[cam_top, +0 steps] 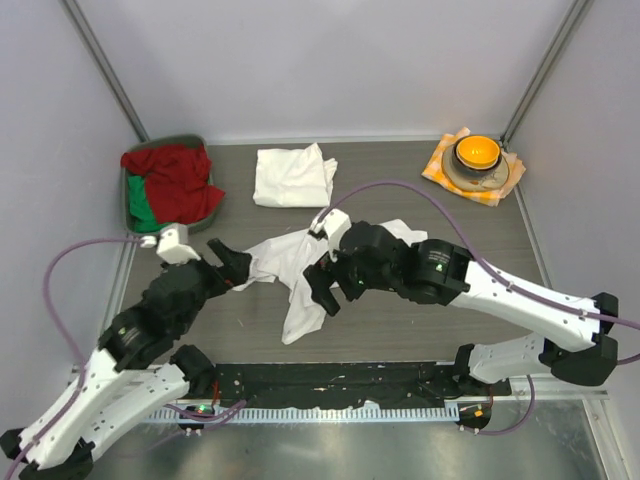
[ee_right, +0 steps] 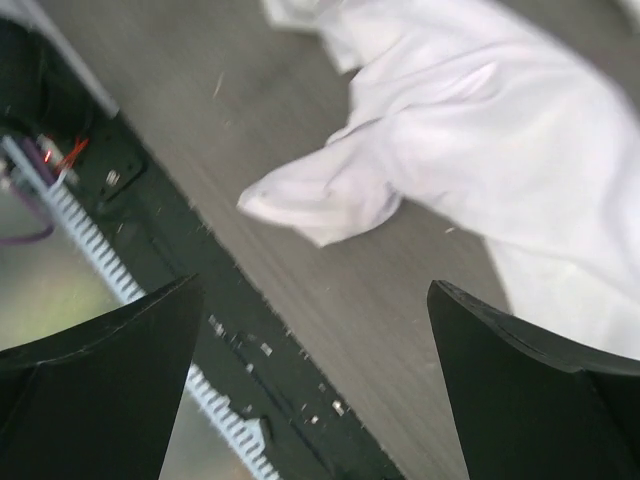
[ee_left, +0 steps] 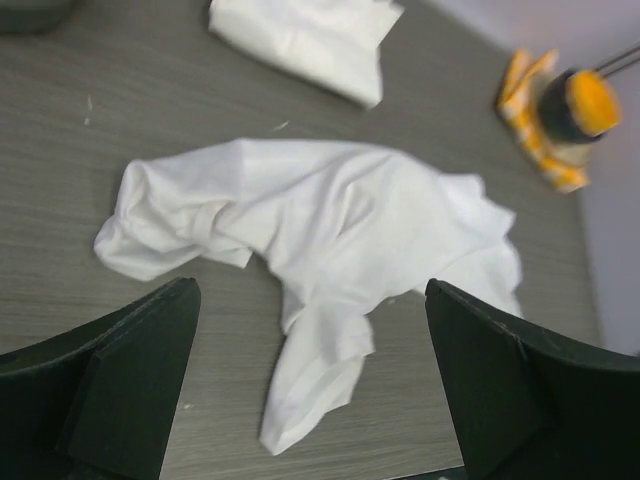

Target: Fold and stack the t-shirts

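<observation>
A crumpled white t-shirt [cam_top: 292,262] lies spread on the middle of the table, one end trailing toward the near edge. A second white t-shirt [cam_top: 292,177] lies folded behind it. My left gripper [cam_top: 236,268] hovers at the crumpled shirt's left end, open with nothing in it. In the left wrist view the t-shirt [ee_left: 330,215] lies beyond the open left gripper [ee_left: 310,400]. My right gripper [cam_top: 322,288] is over the shirt's middle, open and empty. In the right wrist view the t-shirt [ee_right: 480,130] lies ahead of the right gripper [ee_right: 315,390].
A green bin [cam_top: 130,200] with red and green cloth stands at the back left. An orange bowl [cam_top: 476,153] sits on an orange-and-white checked cloth [cam_top: 440,170] at the back right. A black rail [ee_right: 250,330] runs along the table's near edge.
</observation>
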{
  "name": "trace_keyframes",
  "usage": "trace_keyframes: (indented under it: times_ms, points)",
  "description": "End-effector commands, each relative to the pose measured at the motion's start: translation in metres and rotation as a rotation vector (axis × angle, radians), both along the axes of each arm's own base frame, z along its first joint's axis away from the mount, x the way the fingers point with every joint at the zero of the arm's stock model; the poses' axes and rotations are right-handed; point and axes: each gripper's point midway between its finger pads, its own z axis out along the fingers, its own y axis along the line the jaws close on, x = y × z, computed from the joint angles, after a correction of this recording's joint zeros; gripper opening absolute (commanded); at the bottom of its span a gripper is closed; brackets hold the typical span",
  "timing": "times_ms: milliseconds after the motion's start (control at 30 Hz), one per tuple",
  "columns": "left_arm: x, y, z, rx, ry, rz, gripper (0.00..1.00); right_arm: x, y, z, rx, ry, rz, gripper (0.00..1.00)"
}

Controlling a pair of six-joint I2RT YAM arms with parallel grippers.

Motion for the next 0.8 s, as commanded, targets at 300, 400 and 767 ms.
trace_keyframes:
  times_ms: [300,400,767]
  points:
    - [0.029,-0.051,0.026,-0.02,0.046,-0.099,0.99,0.164,-0.058,0.036,0.054,-0.298,-0.623,1.0]
    - [0.03,-0.078,-0.01,-0.054,0.155,-0.151,0.92,0.175,-0.072,-0.003,-0.007,-0.234,-0.682,0.99]
    - [-0.035,-0.181,-0.078,0.054,0.343,-0.412,0.72,0.181,-0.173,-0.097,-0.118,-0.05,-0.992,0.97]
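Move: The near tail of the loose white t-shirt lies about 3 cm back and 15 cm to the right of the left hand, some 21 cm below. That shirt's left end is about 9 cm ahead of the left hand, 1 cm right. The shirt's right end, the right hand's goal, is roughly 14 cm ahead and 23 cm right of the right hand, 24 cm below; the tail is only 4 cm ahead and 4 cm left of it. Towards the loose shirt's right end swings the right hand, wide open, some 18 cm forward and 16 cm right, arcing up first and then down to about 10 cm below its start while turning some 50 degrees clockwise. The left hand rises, then sinks and sweeps about 14 cm right towards the near tail, tipping downward and turning clockwise, its fingers closing by a quarter on nothing. ##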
